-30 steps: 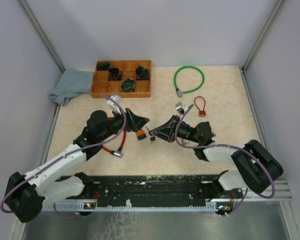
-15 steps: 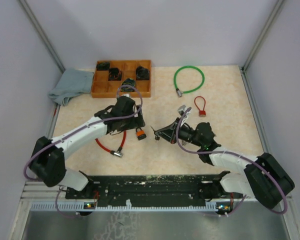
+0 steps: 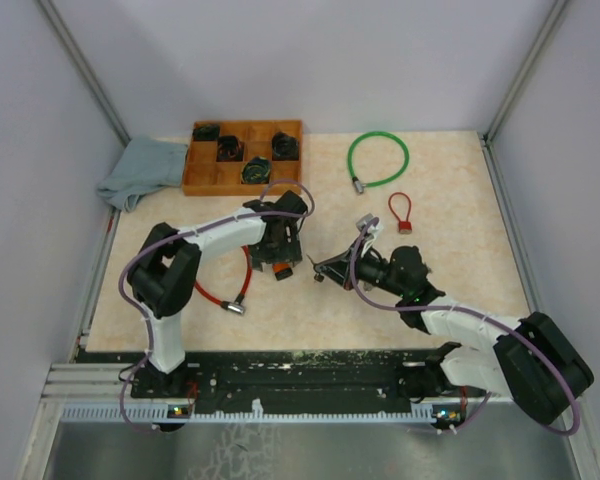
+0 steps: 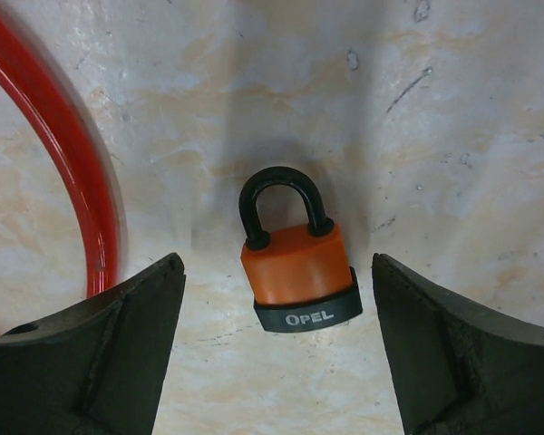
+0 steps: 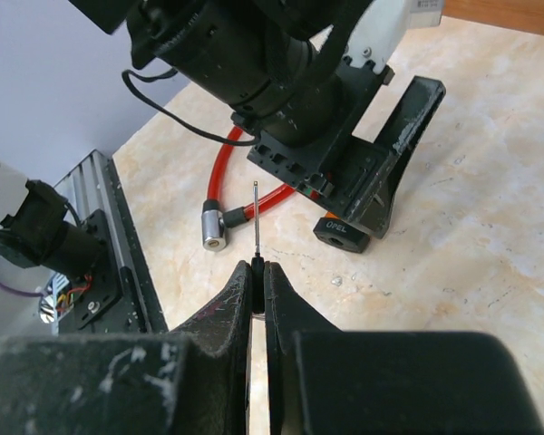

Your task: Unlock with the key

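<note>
An orange padlock (image 4: 299, 272) with a black shackle and a black base marked OPEL lies flat on the table, also seen from above (image 3: 283, 268) and at its base (image 5: 342, 232). My left gripper (image 4: 276, 304) hangs right over the padlock, open, one finger on each side and neither touching it. From above the left gripper (image 3: 277, 250) covers most of the lock. My right gripper (image 5: 257, 265) is shut on the key (image 5: 257, 222). The thin blade sticks forward toward the padlock's base, a short way off. From above the right gripper (image 3: 327, 268) sits just right of the lock.
A red cable lock (image 3: 220, 290) curves on the table left of the padlock, its metal end (image 5: 210, 224) toward me. A green cable lock (image 3: 377, 160) and a small red lock (image 3: 401, 213) lie at the back right. A wooden tray (image 3: 242, 188) and a grey cloth (image 3: 140, 170) are at the back left.
My left arm has folded in and its gripper has come down to hang straight over the padlock. My right gripper with the key has drawn slightly back to the right.
</note>
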Tool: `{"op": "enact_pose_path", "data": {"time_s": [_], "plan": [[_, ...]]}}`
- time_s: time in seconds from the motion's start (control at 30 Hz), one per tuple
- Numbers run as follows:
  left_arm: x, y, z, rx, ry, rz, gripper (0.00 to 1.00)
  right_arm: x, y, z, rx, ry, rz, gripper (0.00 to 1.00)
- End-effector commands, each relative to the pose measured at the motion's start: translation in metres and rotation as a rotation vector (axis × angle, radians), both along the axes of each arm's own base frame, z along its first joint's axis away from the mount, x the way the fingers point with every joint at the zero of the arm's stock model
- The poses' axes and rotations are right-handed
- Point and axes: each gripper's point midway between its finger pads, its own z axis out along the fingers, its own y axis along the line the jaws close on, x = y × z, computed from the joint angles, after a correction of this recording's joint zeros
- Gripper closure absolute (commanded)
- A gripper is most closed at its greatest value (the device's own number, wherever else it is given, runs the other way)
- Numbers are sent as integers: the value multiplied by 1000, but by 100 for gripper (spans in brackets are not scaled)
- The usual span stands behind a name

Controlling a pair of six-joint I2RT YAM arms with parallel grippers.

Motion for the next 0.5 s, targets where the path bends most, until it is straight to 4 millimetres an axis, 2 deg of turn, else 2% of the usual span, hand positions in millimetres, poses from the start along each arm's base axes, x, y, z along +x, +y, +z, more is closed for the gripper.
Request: {"op": "enact_pose_path", "data": {"time_s": [0.0,0.33,0.47], "plan": [[3,-8,1,-11,8,28,14,4,-2,10,15,-60,-14,100],[-3,-13,-23,-12,75,23,33,5,-3,10,14,-55,-19,100],[-2,-18,-24,-36,66,24,42,6,-3,9,9,-48,-24,100]]}}
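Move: The padlock lies about 2 cm below the left hand and roughly 1 cm to its right, neither ahead nor behind, with its shackle pointing outward. The middle of the red cable lock's loop is some 12 cm left and 1 cm back from that hand. The right hand's key hangs about 7 cm right, 4 cm back and 13 cm above the left hand. From the right hand the padlock is roughly 8 cm left, 6 cm ahead and 15 cm down. The left hand eases its downward-pointing fingers about 1.5 cm lower around the orange padlock body, most of that early on, and drifts just under 1 cm right to centre on it, the wrist hardly turning. As it settles, the fingers close by roughly a quarter of their range, from nearly wide open until the tips stand close beside the body's two sides; whether they touch it yet can't be seen. ##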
